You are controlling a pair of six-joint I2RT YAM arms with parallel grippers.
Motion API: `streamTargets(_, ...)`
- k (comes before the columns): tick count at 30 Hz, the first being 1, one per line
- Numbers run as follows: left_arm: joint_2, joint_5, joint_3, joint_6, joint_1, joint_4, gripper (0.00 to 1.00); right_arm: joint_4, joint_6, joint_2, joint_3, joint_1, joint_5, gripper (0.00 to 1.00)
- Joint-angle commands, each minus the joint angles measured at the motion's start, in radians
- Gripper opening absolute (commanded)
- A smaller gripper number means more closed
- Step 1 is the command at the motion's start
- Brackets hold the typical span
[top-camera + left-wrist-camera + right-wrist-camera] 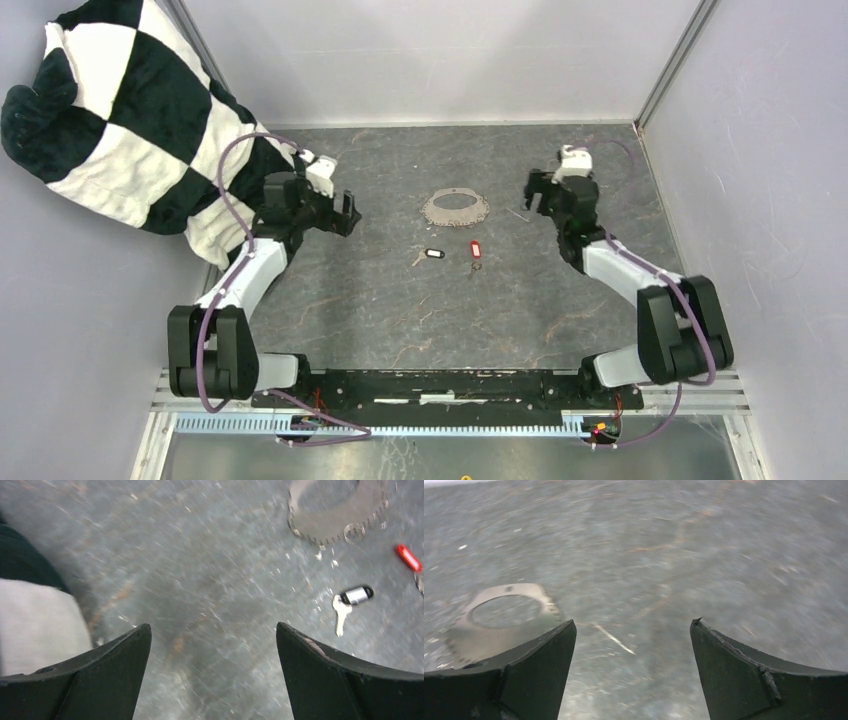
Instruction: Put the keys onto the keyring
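The keyring (456, 207), a flat grey metal loop with a jagged edge, lies on the table at mid-back; it also shows as the keyring (336, 511) and keyring (499, 617) in the wrist views. In front of it lie two keys: one with a black tag (433, 254) (356, 594) and one with a red tag (475, 247) (408, 558). My left gripper (345, 212) (214, 630) hovers open to the left of them, nothing between its fingers. My right gripper (538, 192) (633, 625) hovers open just right of the keyring, empty.
A black-and-white checked cloth (130, 110) is heaped at the back left, beside my left arm. A thin pale sliver (614, 639) lies on the dark marbled tabletop (420, 320) near my right gripper. Grey walls close in the table on three sides.
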Motion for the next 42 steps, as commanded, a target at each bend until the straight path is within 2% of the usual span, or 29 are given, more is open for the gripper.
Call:
streamTargets(1,0.061,-0.091,0.090,0.094,-0.108,-0.199,1.00,-0.083,-0.099,0.120,0.160,0.086,-0.106,0.92)
streamTargets(7,0.202,-0.085,0.243,0.034,-0.126,-0.267,1.00,-0.138,-0.123,0.367,0.372,0.120,-0.189,0.92)
streamTargets(13,0.297,-0.115,0.318,0.033,-0.153,-0.298,1.00,-0.168,-0.129,0.558,0.542,0.125,-0.317,0.76)
streamTargets(18,0.342,-0.128,0.339,0.030,-0.162,-0.306,1.00,-0.207,-0.127,0.649,0.627,0.135,-0.364,0.71)
streamTargets(26,0.345,-0.151,0.352,0.028,-0.170,-0.313,1.00,-0.258,-0.124,0.686,0.647,0.146,-0.353,0.53)
streamTargets(34,0.313,-0.156,0.327,0.027,-0.170,-0.313,1.00,-0.264,-0.141,0.653,0.607,0.148,-0.300,0.49)
streamTargets(39,0.290,-0.154,0.311,0.029,-0.173,-0.314,1.00,-0.276,-0.147,0.665,0.626,0.149,-0.289,0.40)
streamTargets(42,0.275,-0.154,0.298,0.038,-0.176,-0.314,1.00,-0.282,-0.152,0.679,0.640,0.149,-0.283,0.39)
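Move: About 14 cm to the right hand's left, 8 cm ahead and 13 cm below hangs the small ring on the metal plate's right end; the plate's middle is 6 cm farther left. The red-tagged key lies 6 cm back and 16 cm left of that hand. From the left hand the black-tagged key is some 15 cm right, 2 cm back, 14 cm below, with the red-tagged key 10 cm beyond it to the right. Swinging left some 14 cm while reaching forward and then dropping about 11 cm, the right hand comes to the small ring on the plate's right end, turning counter-clockwise, tipping its fingers down and narrowing them to less than half open around it. The left hand, wide open, sinks about 6 cm and shifts right towards the black-tagged key, then hovers. ##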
